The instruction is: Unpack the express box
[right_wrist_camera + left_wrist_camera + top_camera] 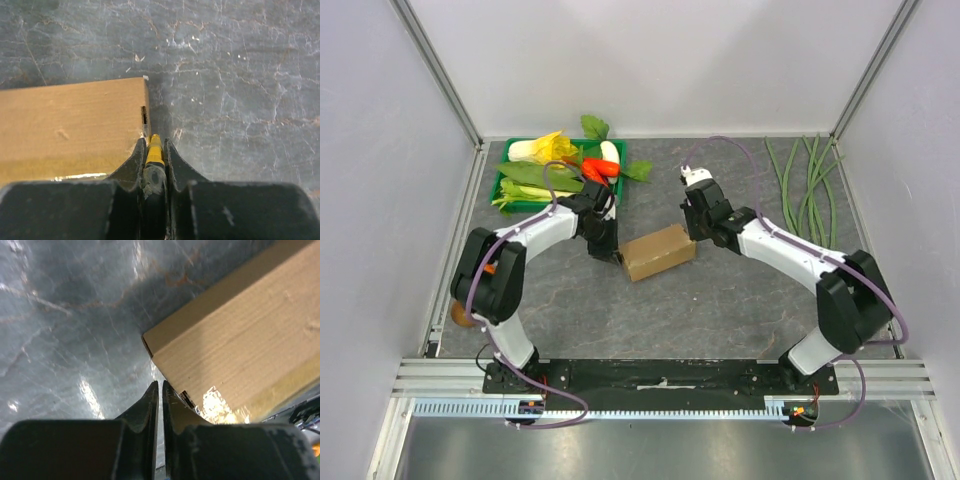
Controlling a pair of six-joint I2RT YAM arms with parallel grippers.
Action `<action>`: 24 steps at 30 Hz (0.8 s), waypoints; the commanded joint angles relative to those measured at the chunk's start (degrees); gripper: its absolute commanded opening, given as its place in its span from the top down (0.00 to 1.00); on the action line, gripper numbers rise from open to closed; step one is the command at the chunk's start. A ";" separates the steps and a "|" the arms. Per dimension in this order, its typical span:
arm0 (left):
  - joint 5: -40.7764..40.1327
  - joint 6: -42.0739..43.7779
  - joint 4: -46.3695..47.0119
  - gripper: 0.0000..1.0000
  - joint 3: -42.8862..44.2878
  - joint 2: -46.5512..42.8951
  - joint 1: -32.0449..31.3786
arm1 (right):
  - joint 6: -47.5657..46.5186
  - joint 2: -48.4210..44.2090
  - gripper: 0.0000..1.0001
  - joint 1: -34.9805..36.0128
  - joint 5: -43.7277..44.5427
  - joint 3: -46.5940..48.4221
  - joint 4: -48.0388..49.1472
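Observation:
The express box [658, 252], plain brown cardboard, lies closed on the grey stone-look table between my two arms. My left gripper [610, 252] is down at the box's left end. In the left wrist view its jaws [160, 384] stand shut with only a hairline gap and nothing between them, the tip right beside the box [240, 340] corner, where shiny tape shows. My right gripper [698, 232] is at the box's right end. In the right wrist view it [155, 141] is shut on a yellow-and-black tool [155, 150] whose tip points at the box [70, 125] end seam.
A green tray [506, 182] holding leafy greens, a white vegetable and red peppers stands at the back left, close behind my left arm. Long green beans [810, 190] lie at the back right. An orange object [460, 315] sits by the left edge. Walls enclose the table.

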 commanded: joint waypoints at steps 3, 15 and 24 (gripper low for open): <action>4.29 -1.82 7.03 0.88 8.52 5.73 0.55 | 5.38 -8.09 1.00 2.35 -5.96 -4.70 0.15; 11.05 -1.82 15.72 0.83 15.12 12.68 0.64 | 9.34 -12.22 1.00 12.89 -3.50 -9.98 0.06; 10.62 -3.05 17.75 0.58 14.86 10.67 1.26 | 6.88 -10.37 1.00 16.85 -1.48 -2.77 -1.95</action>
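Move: The express box lies between the hands, its long side running mostly left-right. Its middle is about 10 cm right of the left hand, 1 cm ahead and 2 cm lower. From the right hand, which holds the cutter, it is some 8 cm left, 4 cm back and 6 cm lower. The green crate's middle is about 20 cm ahead and 13 cm left of the left hand; a green leaf overhangs the crate's right edge, 20 cm ahead and 5 cm right. Left fingertips push the express box's left end forward while the right hand, still gripping the cutter, works the opposite end back, swinging the box between them. The left hand travels about 11 cm forward, drifting right, then rises a little, tilts and starts opening its fingers; the right draws back some 12 cm, going slightly right and then clearly left, and turns a little counter-clockwise. ##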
